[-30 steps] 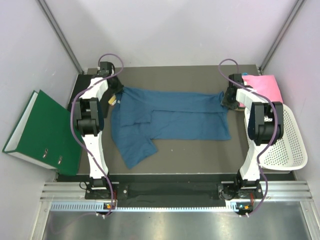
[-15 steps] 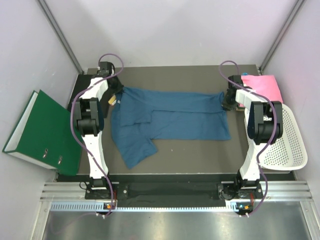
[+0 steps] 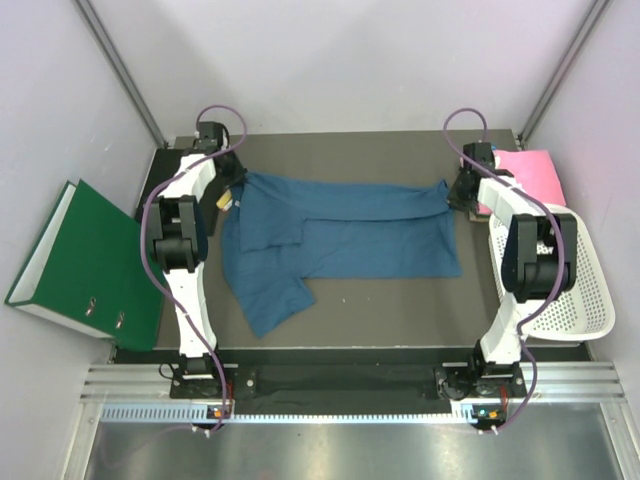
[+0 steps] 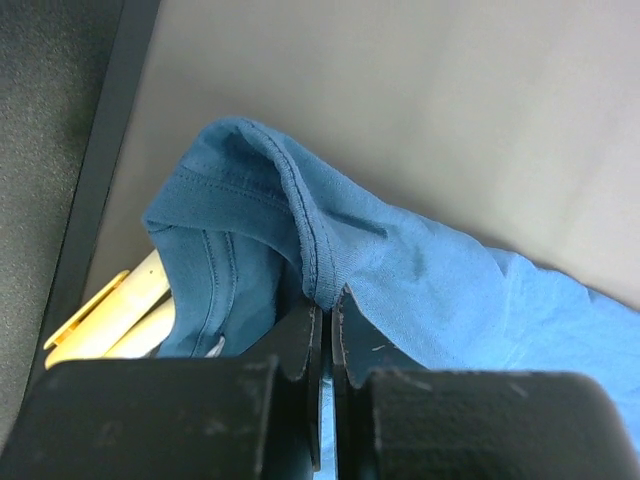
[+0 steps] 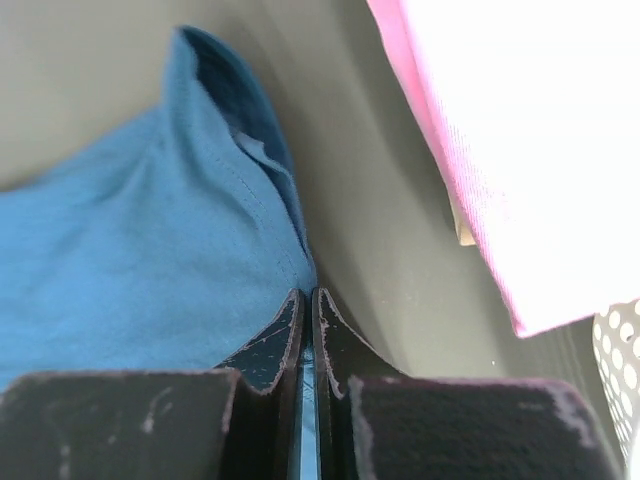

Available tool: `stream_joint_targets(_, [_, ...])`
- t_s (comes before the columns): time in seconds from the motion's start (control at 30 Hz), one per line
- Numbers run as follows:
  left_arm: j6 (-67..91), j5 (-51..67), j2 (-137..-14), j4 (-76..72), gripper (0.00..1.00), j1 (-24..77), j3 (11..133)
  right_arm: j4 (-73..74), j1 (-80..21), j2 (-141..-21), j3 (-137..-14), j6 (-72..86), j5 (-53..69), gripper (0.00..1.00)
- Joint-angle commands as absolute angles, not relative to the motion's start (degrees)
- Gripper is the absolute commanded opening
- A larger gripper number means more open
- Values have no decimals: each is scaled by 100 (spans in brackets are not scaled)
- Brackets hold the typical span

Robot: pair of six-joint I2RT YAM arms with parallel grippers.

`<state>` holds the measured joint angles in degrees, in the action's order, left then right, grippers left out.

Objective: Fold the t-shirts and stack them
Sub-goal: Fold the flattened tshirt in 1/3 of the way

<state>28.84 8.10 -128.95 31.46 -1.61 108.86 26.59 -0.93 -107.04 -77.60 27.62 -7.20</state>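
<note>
The teal-blue t-shirt [image 3: 340,235] lies stretched across the dark mat, one sleeve reaching toward the near edge. My left gripper [image 3: 238,182] is shut on its far-left corner near the collar; the left wrist view shows a hemmed fold of the blue t-shirt [image 4: 330,240] pinched between the jaws of the left gripper [image 4: 326,300]. My right gripper [image 3: 452,192] is shut on the far-right corner, and a thin edge of the blue t-shirt [image 5: 160,260] runs between the closed jaws of the right gripper [image 5: 307,298]. The pink t-shirt [image 3: 530,175] lies folded at the far right, and the pink t-shirt [image 5: 520,130] is close beside the right gripper.
A white mesh basket [image 3: 570,290] stands at the right edge of the mat. A green binder [image 3: 85,262] leans off the table's left side. A yellow-and-cream object [image 4: 110,320] pokes out under the shirt by the left gripper. Grey walls close in the back and sides.
The right gripper closed on the shirt's far-right corner and rose slightly, drawing that corner with it. The left arm has not moved.
</note>
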Motion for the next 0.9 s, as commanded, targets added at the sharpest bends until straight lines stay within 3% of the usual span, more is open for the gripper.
stream_joint_targets(0.0, [2927,694,-12454,2804,0,-229,11241,2444,-44,-10292,-8111,2725,-695,0])
stream_joint_targets(0.37, [3015,808,-12981,3067,0,-246,12190,2733,-44,-10757,-8446,2637,-659,1])
stream_joint_targets(0.53, [2997,896,-13025,3076,0,-246,12112,2988,141,-11135,-8482,2680,-501,23])
stream_joint_targets(0.63, [2971,905,-13008,3076,0,-246,12041,2769,141,-11136,-8280,2794,-317,29])
stream_joint_targets(0.87, [2909,914,-12964,3094,0,-246,11936,2698,141,-11180,-8235,2900,-123,28])
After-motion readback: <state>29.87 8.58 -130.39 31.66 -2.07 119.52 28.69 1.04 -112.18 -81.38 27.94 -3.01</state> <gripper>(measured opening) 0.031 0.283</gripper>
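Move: The left hand keeps the t-shirt's far-left corner pinched; the pens lie about 5 cm back and 4 cm to its left, and the black board some 17 cm left and 2 cm back, both about 6 cm below. The right hand's shut fingers are at the t-shirt's right edge, with the shirt's far-right corner about 4 cm ahead, 2 cm left and 3 cm down. The pink cloth is centred roughly 18 cm right and 7 cm ahead of the right hand. Keeping its pinch, the left hand swings the t-shirt corner up nearly 8 cm and forward about 4 cm, the fingers tipping outward some 10 degrees, then eases down a couple of centimetres. The right hand, shut at the right edge, first rises about 4 cm and forward 2 cm, then opens roughly a quarter of the way as it sinks nearly 6 cm and draws back slightly, ending with the fingertips either side of that edge. ##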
